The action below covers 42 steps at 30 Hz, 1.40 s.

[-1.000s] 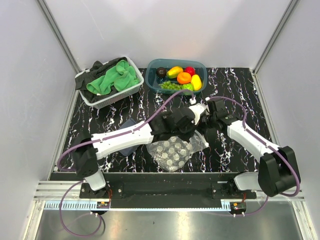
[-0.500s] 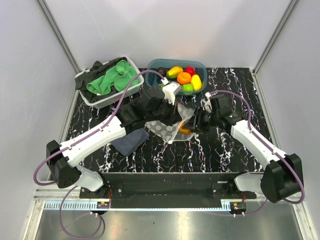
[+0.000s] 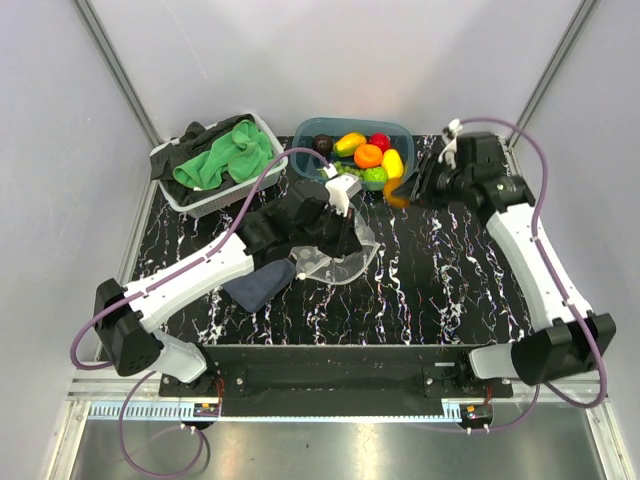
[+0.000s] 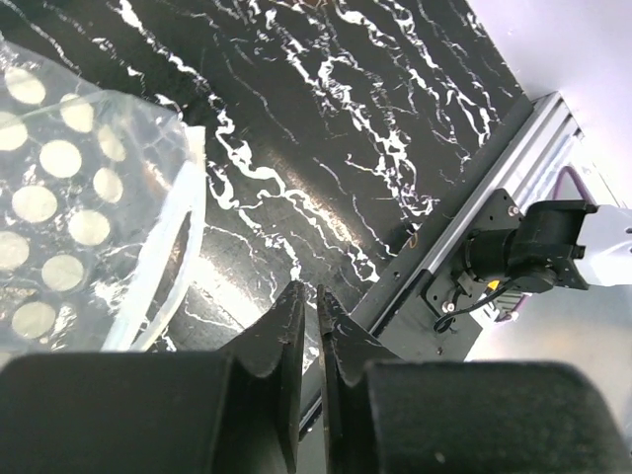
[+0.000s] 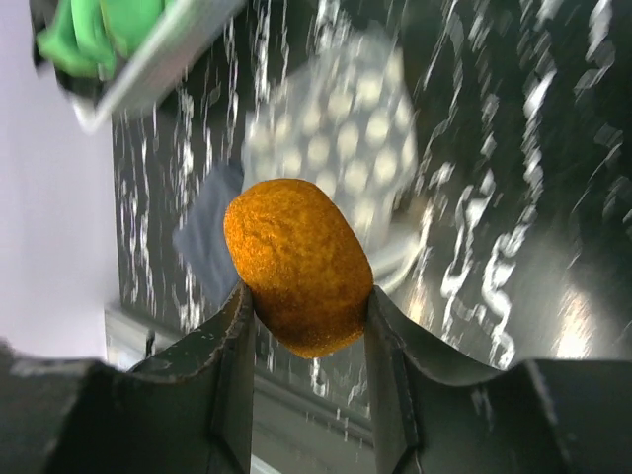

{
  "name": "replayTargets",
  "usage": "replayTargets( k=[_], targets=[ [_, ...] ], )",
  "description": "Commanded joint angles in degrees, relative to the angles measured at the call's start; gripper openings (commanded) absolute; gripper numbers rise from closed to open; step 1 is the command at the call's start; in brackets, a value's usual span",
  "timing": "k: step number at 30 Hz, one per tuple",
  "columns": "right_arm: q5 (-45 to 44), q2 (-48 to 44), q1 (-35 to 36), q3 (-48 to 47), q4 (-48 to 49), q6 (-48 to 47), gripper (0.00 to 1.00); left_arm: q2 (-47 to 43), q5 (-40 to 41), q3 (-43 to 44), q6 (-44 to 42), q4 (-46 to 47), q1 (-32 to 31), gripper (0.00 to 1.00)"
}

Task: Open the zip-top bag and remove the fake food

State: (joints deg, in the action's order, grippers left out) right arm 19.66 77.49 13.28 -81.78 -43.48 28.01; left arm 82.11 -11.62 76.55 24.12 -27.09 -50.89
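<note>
The zip-top bag, clear with white dots, lies at mid-table under my left gripper. In the left wrist view the bag lies to the left, and its edge runs under the nearly closed left gripper. My right gripper is shut on an orange fake food piece and holds it in the air beside the teal tub. In the right wrist view the orange piece sits between the fingers of the right gripper, with the bag far below.
The teal tub at the back holds several fake fruits, among them an orange one and a yellow one. A white basket with a green cloth stands back left. A blue-grey cloth lies beside the bag.
My right gripper has pulled the orange piece out of the bag and carried it back and right toward the tub. The left gripper has risen off the bag, which now lies on the table.
</note>
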Motion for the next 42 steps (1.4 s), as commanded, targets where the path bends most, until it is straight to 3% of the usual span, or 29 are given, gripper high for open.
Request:
replayTargets(
  k=[1, 7, 12, 14, 18, 20, 22, 25, 26, 31, 34, 40, 42],
  targets=[
    [-1.21, 8.53, -1.5, -9.52, 2.25, -3.05, 0.0, -2.83, -1.39, -1.14, 1.19, 0.9, 1.67, 0.13],
    [-1.91, 29.94, -1.76, -25.6, 7.44, -4.45, 0.01, -4.67, -2.53, -2.37, 0.76, -2.26, 3.96, 0.18],
    [-1.47, 45.62, -1.68, -42.8, 8.07, -5.86, 0.08, -8.09, -3.15, -4.39, -3.02, -5.51, 6.15, 0.31],
    [-1.64, 52.65, -1.68, -48.01, 7.54, -4.9, 0.19, -8.71, -3.24, -4.75, -5.65, -7.0, 6.94, 0.36],
    [0.2, 65.48, -1.59, -68.44, 0.62, -2.26, 0.4, -10.3, -3.67, -6.59, -7.77, -7.63, 8.53, 0.43],
    [1.6, 70.85, -1.59, -74.98, -0.89, -0.69, 0.55, -10.91, -4.2, -7.64, -9.0, -7.71, 9.58, 0.46],
    [2.14, 72.01, -1.5, -75.64, -1.78, 0.11, 0.69, -11.35, -5.08, -8.17, -10.49, -7.54, 10.2, 0.49],
    [1.88, 68.77, -1.33, -71.52, -1.69, 0.73, 0.97, -11.53, -6.22, -9.23, -11.81, -7.28, 11.08, 0.53],
    [1.44, 67.63, -1.32, -68.98, -2.13, 0.82, 1.0, -11.53, -6.75, -9.84, -12.08, -6.93, 11.34, 0.54],
    [-1.55, 54.1, -1.24, -57.03, -5.82, 0.2, 1.0, -11.7, -10.7, -11.51, -11.38, -4.21, 11.34, 0.6],
    [-1.21, 43.47, -1.24, -44.82, -6.35, 0.64, 1.0, -12.23, -13.43, -11.95, -8.49, -1.4, 11.52, 0.64],
    [3.62, 15.62, -0.8, -2.6, 5.41, 3.89, 1.0, -17.05, -15.37, -17.13, 2.84, 9.05, 11.61, 0.74],
    [4.07, 5.89, -0.54, 4.93, 7.36, 3.98, 1.0, -21.43, -15.54, -20.81, 9.15, 16.49, 11.69, 0.76]
  ],
)
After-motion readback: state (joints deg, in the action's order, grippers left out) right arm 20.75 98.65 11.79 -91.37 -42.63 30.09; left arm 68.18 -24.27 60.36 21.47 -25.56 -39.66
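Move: My right hand holds the orange-brown fruit; the blue bin's middle, where it goes, is some 24 cm ahead, 10 cm left and 18 cm below. In the bin, the orange sits about 24 cm ahead and 7 cm left, the yellow fruit 22 ahead and 3 left, the mango 27 ahead and 12 left. The emptied bag lies about 7 cm ahead of my left hand, 2 cm left and 17 down; from that hand the slate cloth is 20 cm left and 2 cm back. I swing my right hand quickly forward, about 28 cm, and down some 14 cm into the blue bin, drifting a little left, and spread the fingers wide to let go of the fruit. Then I pull back roughly 20 cm, rising, tipped about 10 degrees further down. My left hand slides left across the bag's near part towards the slate cloth, dipping and rising again, its fingers opening. ##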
